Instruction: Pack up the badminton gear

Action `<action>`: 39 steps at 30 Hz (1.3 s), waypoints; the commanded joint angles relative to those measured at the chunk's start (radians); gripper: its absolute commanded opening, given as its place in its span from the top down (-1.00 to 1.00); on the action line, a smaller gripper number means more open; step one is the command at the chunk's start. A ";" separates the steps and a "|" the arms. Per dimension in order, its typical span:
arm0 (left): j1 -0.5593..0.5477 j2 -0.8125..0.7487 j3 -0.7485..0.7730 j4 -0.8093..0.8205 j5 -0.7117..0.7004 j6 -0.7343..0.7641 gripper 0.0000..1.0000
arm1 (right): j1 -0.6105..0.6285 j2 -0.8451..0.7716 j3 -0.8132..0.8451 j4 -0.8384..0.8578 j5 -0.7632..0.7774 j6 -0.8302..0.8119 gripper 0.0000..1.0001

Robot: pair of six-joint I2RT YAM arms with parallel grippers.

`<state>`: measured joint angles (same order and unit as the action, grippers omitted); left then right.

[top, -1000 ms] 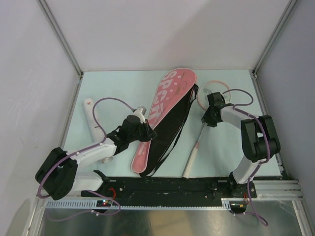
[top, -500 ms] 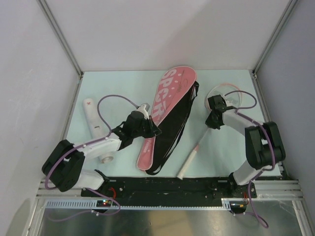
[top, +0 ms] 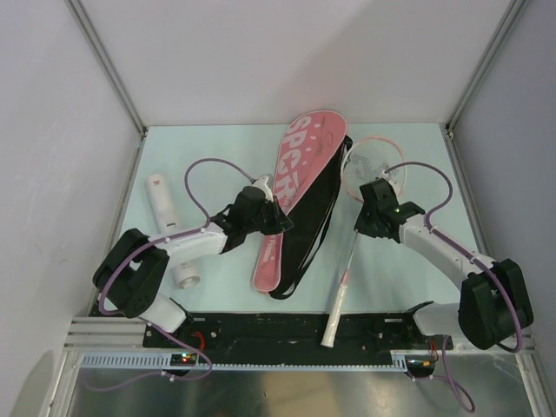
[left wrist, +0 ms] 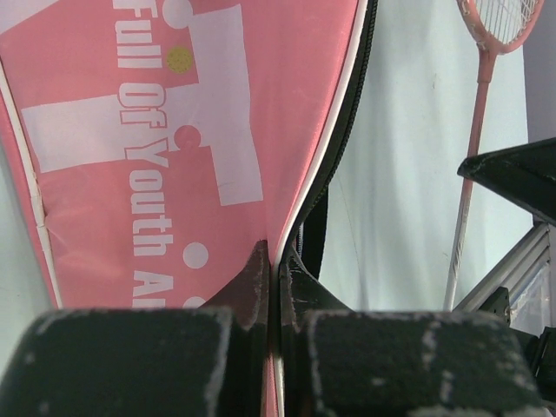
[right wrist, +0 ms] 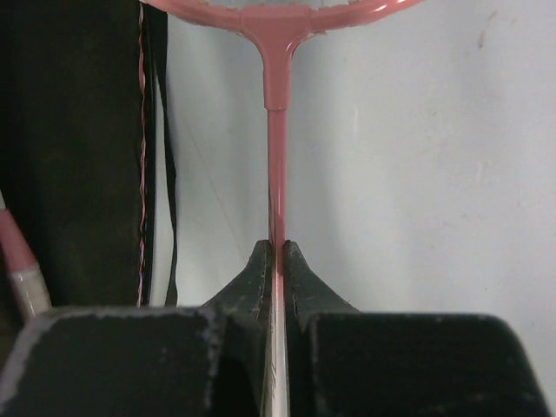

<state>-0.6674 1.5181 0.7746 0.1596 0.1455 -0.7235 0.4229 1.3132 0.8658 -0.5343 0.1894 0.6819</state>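
The pink "SPORT" bag [top: 300, 169] lies slanted mid-table, its black strap [top: 308, 248] trailing along its right side. My left gripper [top: 276, 222] is shut on the bag's right edge; in the left wrist view the fingertips [left wrist: 276, 261] pinch the white-piped rim of the pink bag [left wrist: 156, 130]. A pink-framed racket [top: 372, 161] lies to the right, its white handle [top: 334, 326] over the near edge. My right gripper [top: 365, 224] is shut on its shaft [right wrist: 276, 156], just below the head. A long white tube [top: 169, 230] lies at the left.
Grey walls with metal posts close in the mat on the left, back and right. A black rail [top: 304, 328] runs along the near edge under the arm bases. The bag's black side [right wrist: 78, 148] lies just left of the right gripper.
My right gripper has shut on the racket shaft and shifted toward the near edge, the handle now reaching over the rail. The left gripper carried the bag's narrow end rightward.
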 commanded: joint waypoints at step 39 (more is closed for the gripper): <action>-0.078 -0.070 -0.083 0.080 0.112 0.218 1.00 | 0.206 0.154 0.169 0.164 -0.075 0.049 1.00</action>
<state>-0.7250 1.5047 0.7143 0.2047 0.2096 -0.5549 0.6392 1.4643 0.9508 -0.4583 0.1192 0.7624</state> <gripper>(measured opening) 0.033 0.031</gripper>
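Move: The right hand already grips the held racket's shaft, with the racket head about 20 cm ahead and 4 cm to the right, at hand height. The middle of the bag opening is roughly 14 cm left, 7 cm ahead and 7 cm below; the first racket's pink cone lies in the bag about 15 cm left and 4 cm ahead. From the left hand, pinching the bag's flap edge, the opening is some 10 cm right, 7 cm ahead and 7 cm below. Sweeping left about 10 cm, the right hand carries the held racket towards and over the bag opening, first drawing back and dipping some 3 cm, then easing up and forward again while turning roughly 10 degrees counter-clockwise. The left hand keeps its pinch on the flap edge, draws back about 3 cm, sinks slightly and turns clockwise. ##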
